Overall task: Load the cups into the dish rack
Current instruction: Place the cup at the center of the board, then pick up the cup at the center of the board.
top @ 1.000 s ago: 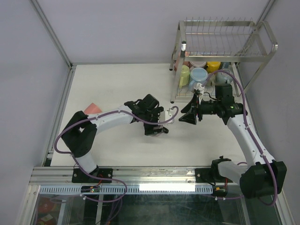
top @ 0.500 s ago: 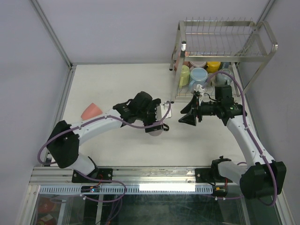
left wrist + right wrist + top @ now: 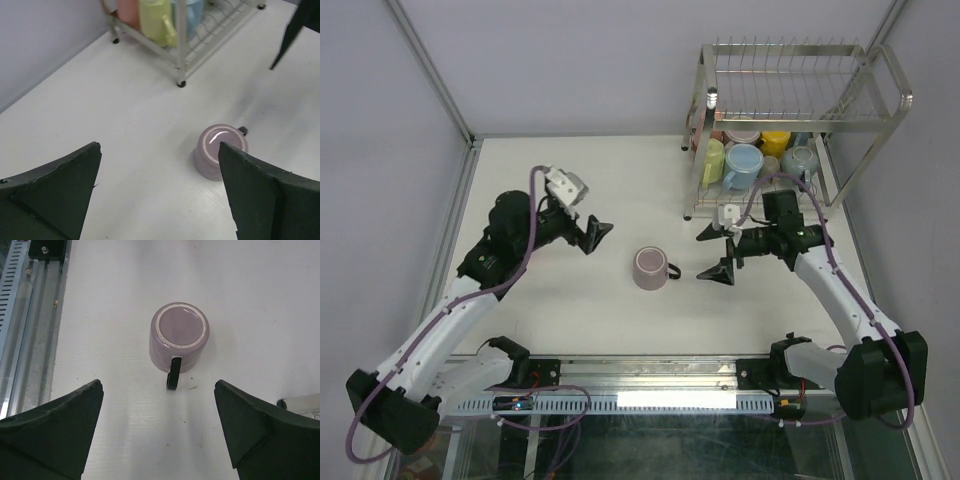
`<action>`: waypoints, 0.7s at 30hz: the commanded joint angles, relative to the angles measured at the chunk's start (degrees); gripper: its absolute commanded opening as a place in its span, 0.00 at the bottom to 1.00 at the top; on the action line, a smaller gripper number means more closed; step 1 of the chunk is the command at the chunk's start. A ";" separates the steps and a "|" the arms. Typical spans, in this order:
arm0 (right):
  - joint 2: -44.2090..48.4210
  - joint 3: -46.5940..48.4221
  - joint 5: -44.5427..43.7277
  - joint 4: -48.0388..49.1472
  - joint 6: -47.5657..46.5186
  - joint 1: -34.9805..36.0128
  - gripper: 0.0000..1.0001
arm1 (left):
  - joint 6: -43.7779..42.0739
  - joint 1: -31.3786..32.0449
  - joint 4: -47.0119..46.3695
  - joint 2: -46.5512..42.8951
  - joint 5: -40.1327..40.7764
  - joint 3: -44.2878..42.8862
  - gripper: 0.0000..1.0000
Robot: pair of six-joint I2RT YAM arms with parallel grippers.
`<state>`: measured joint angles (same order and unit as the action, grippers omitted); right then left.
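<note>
A mauve cup [image 3: 649, 267] stands upside down on the white table, its dark handle [image 3: 672, 272] pointing right; it also shows in the left wrist view [image 3: 220, 152] and the right wrist view [image 3: 178, 337]. My left gripper [image 3: 595, 233] [image 3: 159, 145] hangs open to the cup's left, well apart from it. My right gripper [image 3: 714, 252] [image 3: 159, 385] is open just right of the handle, holding nothing. The chrome dish rack [image 3: 800, 100] stands at the back right. Its lower shelf holds several cups: yellow-green [image 3: 713, 160], light blue [image 3: 744, 165], yellow [image 3: 775, 142].
The rack's front leg and foot [image 3: 181, 82] stand on the table beyond the mauve cup. A metal rail [image 3: 30, 315] runs along the table's near edge. Grey walls close the table at the back and left.
My left gripper has let go of the mauve cup and swung back to the left, leaving it upside down on the table. My right gripper has opened wide and dropped slightly toward the cup.
</note>
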<state>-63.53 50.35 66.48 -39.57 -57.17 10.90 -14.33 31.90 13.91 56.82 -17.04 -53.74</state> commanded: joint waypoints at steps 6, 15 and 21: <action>-7.32 -3.82 -19.89 15.89 3.81 10.64 0.82 | 10.18 -7.80 -1.53 -11.17 11.78 10.46 0.99; -16.37 -5.61 -34.60 26.91 12.39 19.80 0.73 | 9.76 -7.84 -1.15 -13.24 16.26 11.51 0.99; -20.92 -5.62 -37.96 31.91 15.88 22.89 0.64 | 9.76 -7.90 -0.90 -12.88 15.84 11.38 0.99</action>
<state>-82.83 44.34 32.10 -14.57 -45.15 32.40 -5.28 24.29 14.20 44.27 -1.96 -42.39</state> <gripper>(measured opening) 0.674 0.990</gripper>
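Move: The mauve cup stands upside down on the board, about 12 cm left and 3 cm ahead of the right hand and some 15 cm below it, its black handle facing that gripper. The dish rack's near left leg touches the board roughly 16 cm ahead and 3 cm left of the right hand; the light-blue cup in the rack sits about 26 cm ahead, 9 cm right. From the left hand, the mauve cup lies about 11 cm right, 4 cm back, 22 cm down. Lower the right gripper about 14 cm to the mauve cup's black handle, easing some 5 cm left and a little forward as you sink. Tip the fingers down about 25 degrees and narrow them by a third, still open, with a tip on either side of the handle. Meanwhile swing the left gripper, wide open, left away from the cup, sinking slightly and turning counter-clockwise. ##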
